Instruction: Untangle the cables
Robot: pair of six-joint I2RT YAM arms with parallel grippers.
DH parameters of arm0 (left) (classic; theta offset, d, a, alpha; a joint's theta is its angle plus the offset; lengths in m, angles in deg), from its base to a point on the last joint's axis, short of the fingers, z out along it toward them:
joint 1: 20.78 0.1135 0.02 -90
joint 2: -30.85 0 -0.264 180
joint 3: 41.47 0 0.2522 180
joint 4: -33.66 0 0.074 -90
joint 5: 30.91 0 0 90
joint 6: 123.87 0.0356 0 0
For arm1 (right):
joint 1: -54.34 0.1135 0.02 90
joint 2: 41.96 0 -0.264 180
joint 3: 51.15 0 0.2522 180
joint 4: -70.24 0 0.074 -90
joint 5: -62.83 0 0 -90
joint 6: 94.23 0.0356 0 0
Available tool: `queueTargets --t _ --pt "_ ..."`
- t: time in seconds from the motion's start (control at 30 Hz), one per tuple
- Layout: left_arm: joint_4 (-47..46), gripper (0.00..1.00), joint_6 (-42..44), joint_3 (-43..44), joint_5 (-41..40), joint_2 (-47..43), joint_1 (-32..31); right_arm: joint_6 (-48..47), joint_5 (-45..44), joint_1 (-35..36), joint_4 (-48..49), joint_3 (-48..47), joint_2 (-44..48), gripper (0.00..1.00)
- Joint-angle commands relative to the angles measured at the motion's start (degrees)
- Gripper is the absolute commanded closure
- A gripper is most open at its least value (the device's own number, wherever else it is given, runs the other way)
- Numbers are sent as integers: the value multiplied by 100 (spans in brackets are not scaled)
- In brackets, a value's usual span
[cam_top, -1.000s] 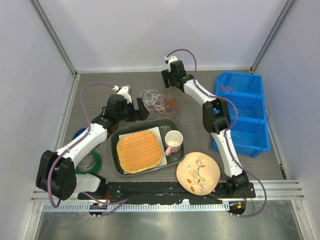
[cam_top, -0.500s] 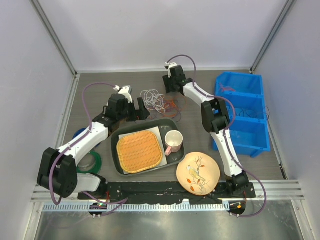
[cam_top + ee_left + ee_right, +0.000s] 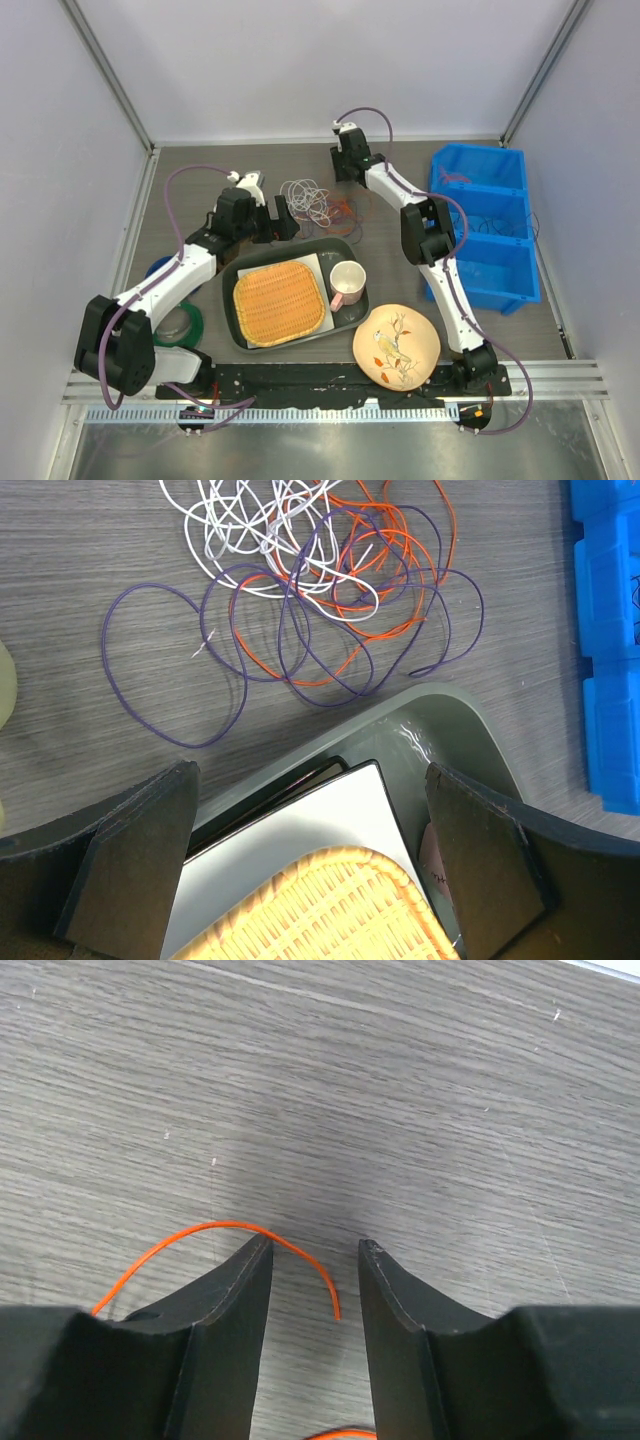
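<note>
The cables (image 3: 315, 203) are thin red-orange, purple and white wires looped in a loose bunch on the table behind the tray; they also fill the top of the left wrist view (image 3: 320, 580). My left gripper (image 3: 283, 222) is open and empty, its jaws wide apart over the tray's far rim (image 3: 310, 780), just short of the purple loops. My right gripper (image 3: 345, 165) is low over the table behind the bunch. Its jaws stand a narrow gap apart (image 3: 315, 1245), and the free end of an orange wire (image 3: 310, 1260) lies between them, ungripped.
A dark tray (image 3: 352, 252) holds a wicker mat (image 3: 279, 302) and a pink mug (image 3: 347, 283). A patterned plate (image 3: 396, 346) lies at the front. Blue bins (image 3: 485, 225) stand on the right. Green and blue tape rings (image 3: 180, 322) lie on the left.
My right wrist has turned and shifted slightly down toward the table. The left arm and the cables have not moved.
</note>
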Motion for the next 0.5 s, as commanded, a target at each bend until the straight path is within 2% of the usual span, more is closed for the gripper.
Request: queueTargets --t 0.0,0.13,0.23,0.37,0.47 --pt "-138 0 -60 157 110 -165 2 145 202 -142 -243 -282 -133 62" --pt "-174 0 -51 122 110 -192 11 285 580 -274 -190 -264 -133 78" --pt "-165 0 -34 122 101 -209 2 303 739 -327 -58 -97 -46 97" --pt "-139 0 -34 122 49 -218 2 286 757 -318 424 429 463 99" --pt "-130 0 -25 122 101 -244 2 312 520 -318 1065 1375 1341 99"
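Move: The loose end of the orange cable lies between the right hand's half-open fingertips, practically at the hand point and about 1 cm below. From this hand, the orange tangle it belongs to is some 10 cm back and 1 cm to the right, and the white cable bundle roughly 7 cm back and 7 cm left. From the left hand, the same orange end is about 23 cm ahead, 12 cm right and 12 cm below. The orange cable's free end is pinched as the right fingers go from half open to shut, low over the table. Meanwhile the hand slides about 1.5 cm to its right, staying at the same height, and the wrist rolls some 5 degrees, its left side rising. ##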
